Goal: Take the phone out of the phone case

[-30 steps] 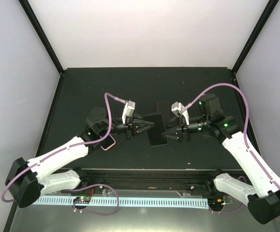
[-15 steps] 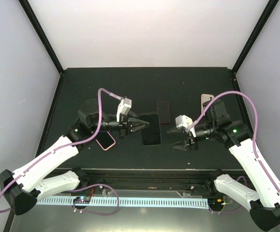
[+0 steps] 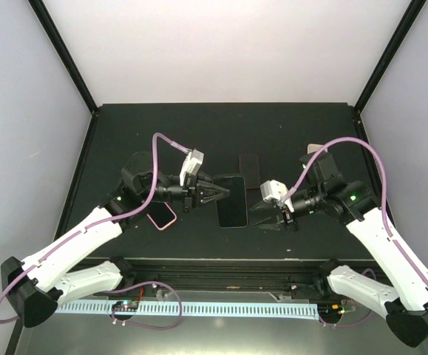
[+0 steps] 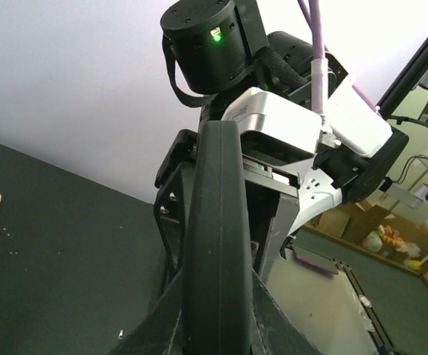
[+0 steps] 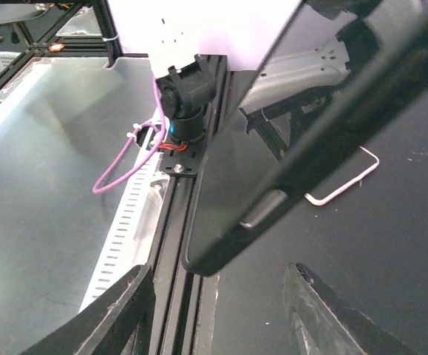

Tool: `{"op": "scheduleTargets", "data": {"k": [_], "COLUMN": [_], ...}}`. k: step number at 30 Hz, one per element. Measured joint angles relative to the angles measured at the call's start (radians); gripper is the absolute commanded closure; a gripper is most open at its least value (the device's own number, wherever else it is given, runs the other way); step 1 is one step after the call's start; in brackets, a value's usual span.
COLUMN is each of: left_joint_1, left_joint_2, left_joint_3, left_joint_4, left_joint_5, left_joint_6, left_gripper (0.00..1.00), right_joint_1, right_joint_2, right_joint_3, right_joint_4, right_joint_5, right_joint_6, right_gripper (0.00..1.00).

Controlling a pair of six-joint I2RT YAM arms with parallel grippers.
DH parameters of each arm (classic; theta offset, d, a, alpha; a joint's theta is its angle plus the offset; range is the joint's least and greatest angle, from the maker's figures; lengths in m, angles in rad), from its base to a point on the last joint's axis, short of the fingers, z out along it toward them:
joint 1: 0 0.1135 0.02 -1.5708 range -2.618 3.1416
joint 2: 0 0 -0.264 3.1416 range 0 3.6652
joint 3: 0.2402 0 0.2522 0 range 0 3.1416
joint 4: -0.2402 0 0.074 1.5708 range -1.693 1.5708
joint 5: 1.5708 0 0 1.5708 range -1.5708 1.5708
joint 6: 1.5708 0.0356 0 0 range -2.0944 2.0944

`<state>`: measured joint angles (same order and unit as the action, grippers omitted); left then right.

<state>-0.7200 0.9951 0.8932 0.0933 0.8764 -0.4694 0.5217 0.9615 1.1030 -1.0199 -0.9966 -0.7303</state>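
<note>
The phone in its black phone case [image 3: 231, 201] hangs above the table's middle. My left gripper [image 3: 223, 194] is shut on its left long edge. In the left wrist view the case [image 4: 214, 237] stands edge-on between the fingers [image 4: 273, 318]. My right gripper [image 3: 262, 216] sits just right of the phone's near right corner, open, holding nothing. In the right wrist view the phone's lower corner and side button [image 5: 262, 209] hang just above the gap of the right gripper [image 5: 219, 275], clear of both fingers [image 5: 125, 310].
A pink-cased phone [image 3: 160, 214] lies on the table under the left arm. A dark red phone [image 3: 250, 166] lies behind the held one. Another light device [image 3: 316, 151] shows beyond the right arm. The table's front rail [image 3: 228, 265] runs just below the grippers.
The right gripper left the phone's right edge, backed off to the right with jaws wider, then came back close with jaws narrower. The left arm shifted the phone slightly left.
</note>
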Motion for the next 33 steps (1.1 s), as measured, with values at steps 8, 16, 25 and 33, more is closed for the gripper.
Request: {"op": "scheduleTargets", "data": {"k": [8, 16, 25, 33], "left_joint_1": [0.000, 0.001, 0.014, 0.015], "left_joint_2": [0.015, 0.037, 0.072, 0.085], "left_joint_3": [0.000, -0.001, -0.019, -0.024], "left_joint_4": [0.031, 0.063, 0.121, 0.145], "left_joint_5": [0.016, 0.037, 0.080, 0.113], "left_joint_6": [-0.030, -0.064, -0.105, -0.122], "left_gripper": [0.99, 0.98, 0.99, 0.98], "right_joint_1": [0.065, 0.077, 0.083, 0.095], "right_joint_2": [0.009, 0.026, 0.032, 0.036], "right_joint_3": [0.003, 0.002, -0.002, -0.002], "right_joint_4": [0.003, 0.004, -0.014, -0.028], "right_joint_5": [0.016, 0.053, 0.078, 0.106], "right_joint_6": [0.003, -0.018, -0.077, -0.163], "right_gripper": [0.63, 0.70, 0.78, 0.79]}}
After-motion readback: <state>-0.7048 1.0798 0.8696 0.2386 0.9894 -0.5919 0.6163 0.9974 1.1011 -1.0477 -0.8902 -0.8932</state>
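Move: Between the two raised hands, the left fingers already grip the cased phone near its far left part, with its middle about 2 cm right, 2 cm back and 2 cm below them. From the open right hand the phone's middle is some 6 cm left, 3 cm ahead and 3 cm above. Down on the table, about 28 cm below that hand, the dark phone lies roughly 28 cm ahead and 2 cm right, the pink-edged phone 15 cm ahead and 28 cm left. Closing from about half open to nearly a quarter, the right fingers take in the phone case's near right corner. The hand first eases 1 cm back and left, then sinks about 2 cm while rolling and turning a few degrees; both fingertips seem to touch the case. The left hand keeps its pinch, shifting 1 cm right and 1 cm down. ##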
